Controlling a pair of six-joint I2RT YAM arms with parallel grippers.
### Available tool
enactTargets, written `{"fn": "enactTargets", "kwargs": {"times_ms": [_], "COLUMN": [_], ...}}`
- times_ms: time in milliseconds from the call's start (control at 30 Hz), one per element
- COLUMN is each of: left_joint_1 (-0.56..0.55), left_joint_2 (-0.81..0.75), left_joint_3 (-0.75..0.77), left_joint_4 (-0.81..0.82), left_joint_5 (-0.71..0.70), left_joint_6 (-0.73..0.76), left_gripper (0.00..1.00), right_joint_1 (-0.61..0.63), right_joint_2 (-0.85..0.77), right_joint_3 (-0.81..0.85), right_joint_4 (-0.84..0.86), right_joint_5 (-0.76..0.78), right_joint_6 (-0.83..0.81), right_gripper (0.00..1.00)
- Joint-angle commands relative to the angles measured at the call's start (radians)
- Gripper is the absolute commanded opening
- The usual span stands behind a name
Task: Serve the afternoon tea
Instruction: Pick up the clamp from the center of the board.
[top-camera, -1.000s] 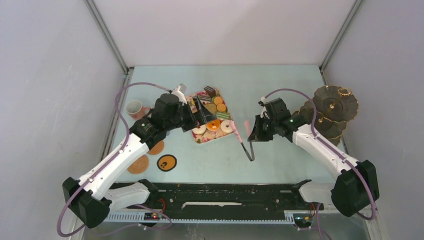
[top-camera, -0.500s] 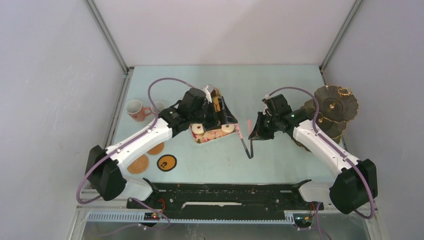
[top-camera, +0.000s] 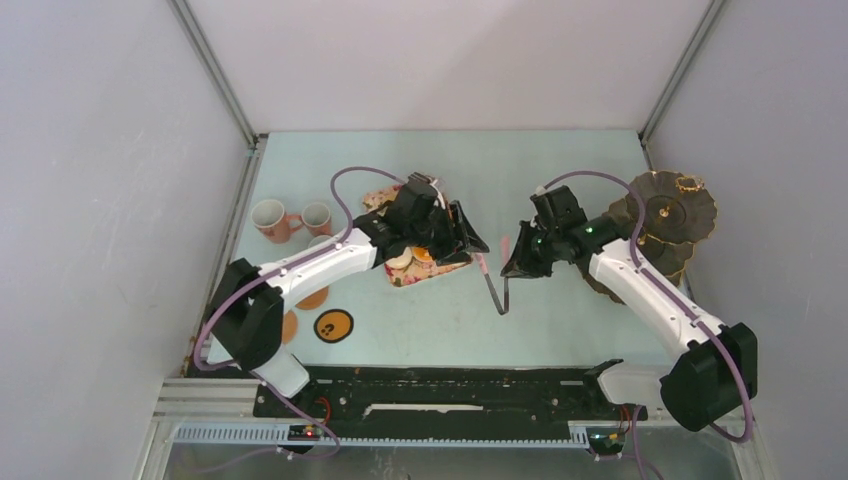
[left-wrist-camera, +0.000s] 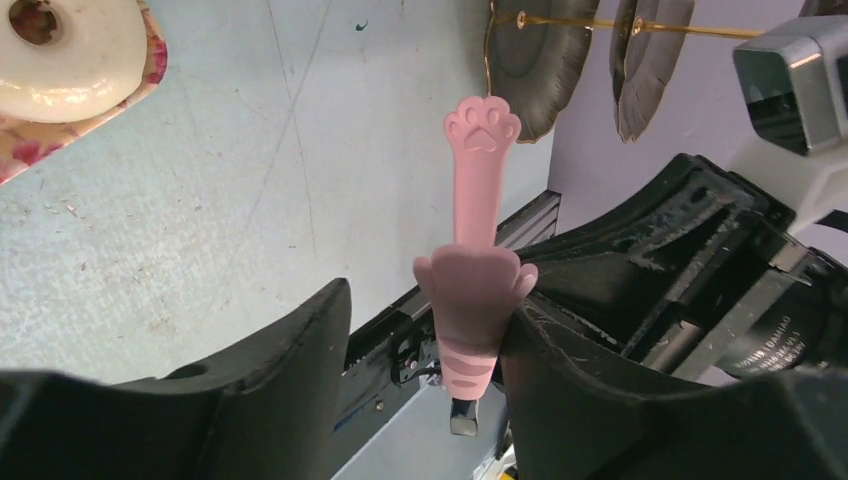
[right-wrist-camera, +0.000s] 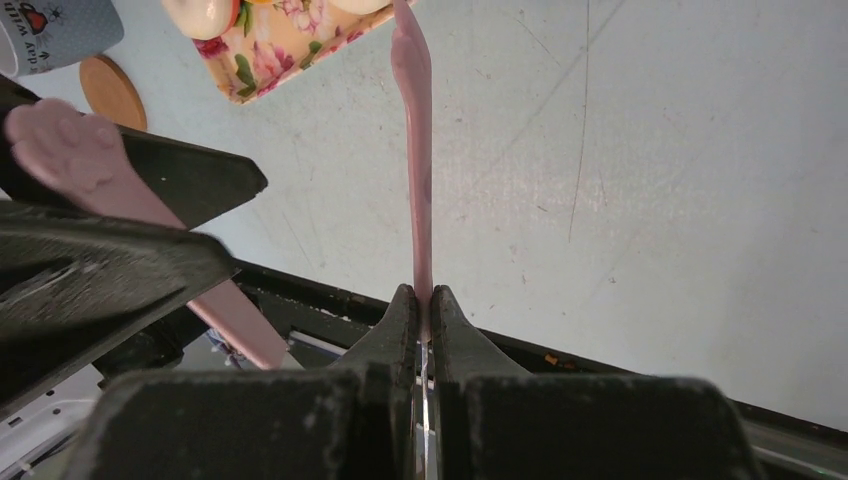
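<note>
The pink tongs hang just right of the floral tray, which carries donuts and other sweets. My right gripper is shut on one arm of the tongs. My left gripper reaches over the tray and is open around the other, paw-tipped arm of the tongs. That arm leans on the right-hand finger, with a gap to the left-hand one. The dark scalloped stand rises at the far right. Two pink-orange mugs are at the left.
Round coasters lie at the near left, partly under my left arm. A grey mug and a coaster show in the right wrist view. A white donut sits on the tray corner.
My left arm has swung right across the tray to the tongs, and its jaws have narrowed round one tong arm. My right gripper has barely moved, still gripping the tongs.
</note>
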Motion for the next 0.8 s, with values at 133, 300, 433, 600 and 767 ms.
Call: {"fn": "enactTargets", "kwargs": {"times_ms": [133, 300, 433, 600, 767], "left_joint_1": [0.003, 0.021, 0.023, 0.029, 0.037], "left_joint_2": [0.029, 0.015, 0.030, 0.052, 0.051], "left_joint_3": [0.087, 0.096, 0.125, 0.192, 0.163], "left_joint_4": [-0.034, -0.121, -0.139, -0.192, -0.147], "left_joint_5": [0.035, 0.027, 0.029, 0.016, 0.018], "left_joint_6": [-0.043, -0.043, -0.057, -0.052, -0.124], "left_gripper": [0.36, 0.22, 0.01, 0.00, 0.00], "right_joint_1": [0.003, 0.011, 0.010, 0.012, -0.004], "right_joint_2": [-0.013, -0.001, 0.005, 0.014, -0.043], "right_joint_3": [0.069, 0.085, 0.103, 0.142, 0.183], "right_joint_4": [-0.049, -0.075, -0.070, -0.095, -0.116], "right_joint_5": [0.036, 0.045, 0.036, 0.028, 0.045], "right_joint_6": [-0.076, -0.106, -0.122, -0.162, -0.259], "right_gripper": [0.00, 0.00, 0.04, 0.32, 0.75]}}
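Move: The clamp's left handle already stands between the left gripper's open fingers, only about 1 cm back and 1 cm right of the hand point, at its height. The nearest white donut lies some 4 cm left, 1 cm ahead and 15 below; the floral tray's middle is 10 cm left, 6 ahead, also 15 below. From the right gripper, still pinching the clamp's right arm, that left handle is roughly 6 cm left, 3 ahead and 2 up. Close the left gripper by over half its opening on the clamp's pink left handle, easing barely 1 cm right as the fingers shut, then lift about 2 cm. Keep the right grip on the other arm while this happens, rise with it some 2 cm, and only late open those fingers well past halfway, letting that arm go. ##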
